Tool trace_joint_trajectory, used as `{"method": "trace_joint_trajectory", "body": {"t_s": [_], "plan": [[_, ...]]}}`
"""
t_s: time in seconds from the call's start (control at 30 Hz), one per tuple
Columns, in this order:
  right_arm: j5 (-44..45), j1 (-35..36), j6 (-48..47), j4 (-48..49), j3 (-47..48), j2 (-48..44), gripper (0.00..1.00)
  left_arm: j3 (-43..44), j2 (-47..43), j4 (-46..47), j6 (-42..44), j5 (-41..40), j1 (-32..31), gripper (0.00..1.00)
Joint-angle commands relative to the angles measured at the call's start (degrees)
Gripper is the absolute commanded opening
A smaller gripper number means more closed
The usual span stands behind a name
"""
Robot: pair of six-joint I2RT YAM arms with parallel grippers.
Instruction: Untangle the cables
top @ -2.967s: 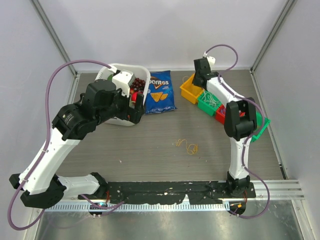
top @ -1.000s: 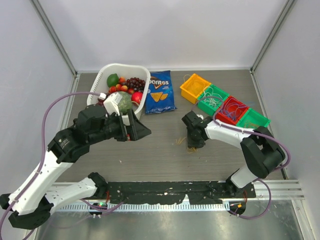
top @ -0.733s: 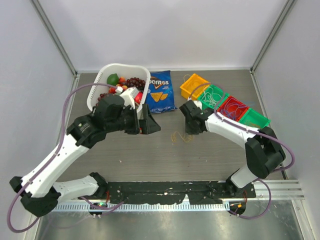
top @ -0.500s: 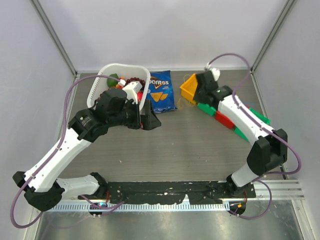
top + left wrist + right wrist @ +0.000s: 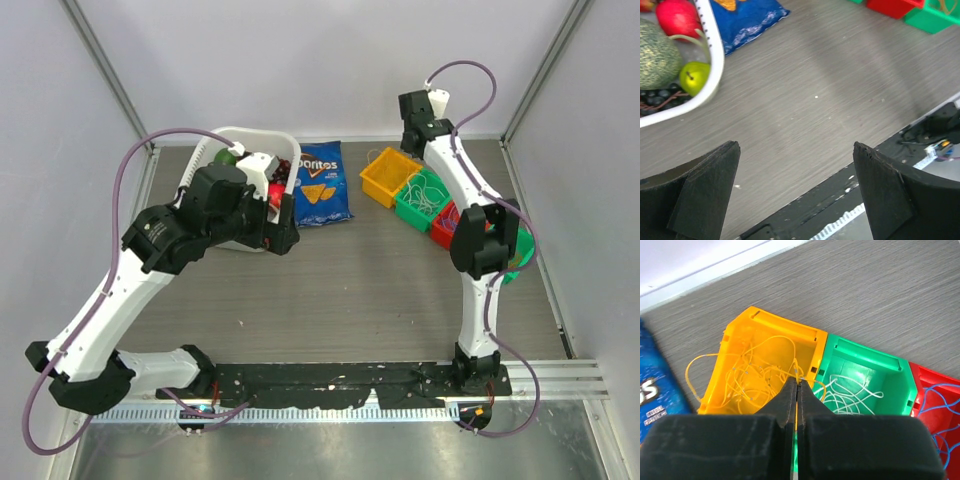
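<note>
In the right wrist view my right gripper [image 5: 797, 383] is shut on a thin yellow cable [image 5: 796, 366], which loops out at its tips. It hangs above the wall between the yellow bin [image 5: 740, 335] and the green bin [image 5: 865, 352]. More yellow cables [image 5: 757, 372] lie tangled in the yellow bin, white cables [image 5: 855, 390] in the green bin, and blue cables [image 5: 942, 400] in the red bin [image 5: 935, 377]. From above, the right gripper [image 5: 408, 150] is raised over the yellow bin [image 5: 385, 180]. My left gripper [image 5: 284, 238] stands open and empty beside the basket, with bare table between its fingers [image 5: 705, 192].
A white basket [image 5: 222, 135] of fruit stands at the back left, partly hidden beneath my left arm. A blue Doritos bag [image 5: 318, 185] lies beside it. The row of bins continues with a green bin [image 5: 420, 200], a red bin [image 5: 445, 225] and a further green one [image 5: 518, 252].
My right gripper closed on the yellow cable at the table's middle and carried it back right to over the bins. The left arm drew back toward the basket, still open.
</note>
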Motion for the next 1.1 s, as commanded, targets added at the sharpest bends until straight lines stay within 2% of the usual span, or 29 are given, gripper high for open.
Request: {"method": "trace_joint_trajectory", "body": {"t_s": [0.0, 0.17, 0.33, 0.63, 0.7, 0.83, 0.9, 0.97, 1.07], "plan": [[4.5, 0.0, -2.7, -3.9, 7.1, 4.7, 0.01, 2.9, 0.7, -4.0, 7.2, -4.0, 0.4, 1.0], [-1.3, -0.3, 0.6, -0.2, 4.9, 7.6, 0.01, 3.0, 1.4, -4.6, 9.5, -4.8, 0.7, 1.0], [-14.0, -0.3, 2.4, 3.0, 4.3, 11.5, 0.01, 3.1, 2.0, -4.2, 10.6, -4.8, 0.8, 1.0], [-14.9, -0.3, 6.6, 1.5, 4.5, 14.2, 0.02, 3.5, 2.1, -4.5, 10.1, -4.0, 0.8, 1.0], [-14.4, -0.3, 5.7, 0.3, 6.0, 13.8, 0.06, 3.5, 1.8, -4.4, 9.6, -3.7, 0.8, 1.0], [-12.5, -0.3, 3.7, -7.3, 11.6, 12.7, 0.21, 2.9, 0.7, -3.8, 8.1, -2.4, 0.8, 1.0], [-12.3, -0.3, 2.7, -12.0, 15.0, 12.3, 0.29, 2.4, 0.0, -2.9, 7.2, -1.4, 0.8, 1.0], [-12.3, -0.2, 1.7, -15.6, 16.6, 11.3, 0.44, 1.9, -0.9, -2.1, 5.6, -0.4, 0.8, 1.0], [-11.6, -0.3, 0.5, -17.9, 14.8, 6.8, 0.55, 0.9, -2.6, -0.5, 2.8, 1.4, 0.8, 1.0]]}}
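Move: The right hand, already shut on a strand of yellow cable, is bound for the yellow bin, whose middle lies about 3 cm ahead, 7 cm to its left and 17 cm below; most of that cable already lies inside. At that same depth, the green bin is some 3 cm back and 2 cm to the hand's right, and the chips bag 2 cm ahead and 26 cm left. From the left hand the yellow bin is roughly 36 cm ahead, 24 cm right and 31 cm down. The right hand sinks about 13 cm towards the yellow bin with the strand still pinched, first straight down and then also drifting some 5 cm left, while the fingers tip about 15 degrees further down and the hand's left side rolls up a little. At the bottom the fingers open to about half and let go of the yellow cable, and the hand climbs back some 6 cm with the fingers still parting, ending empty above the bin. ##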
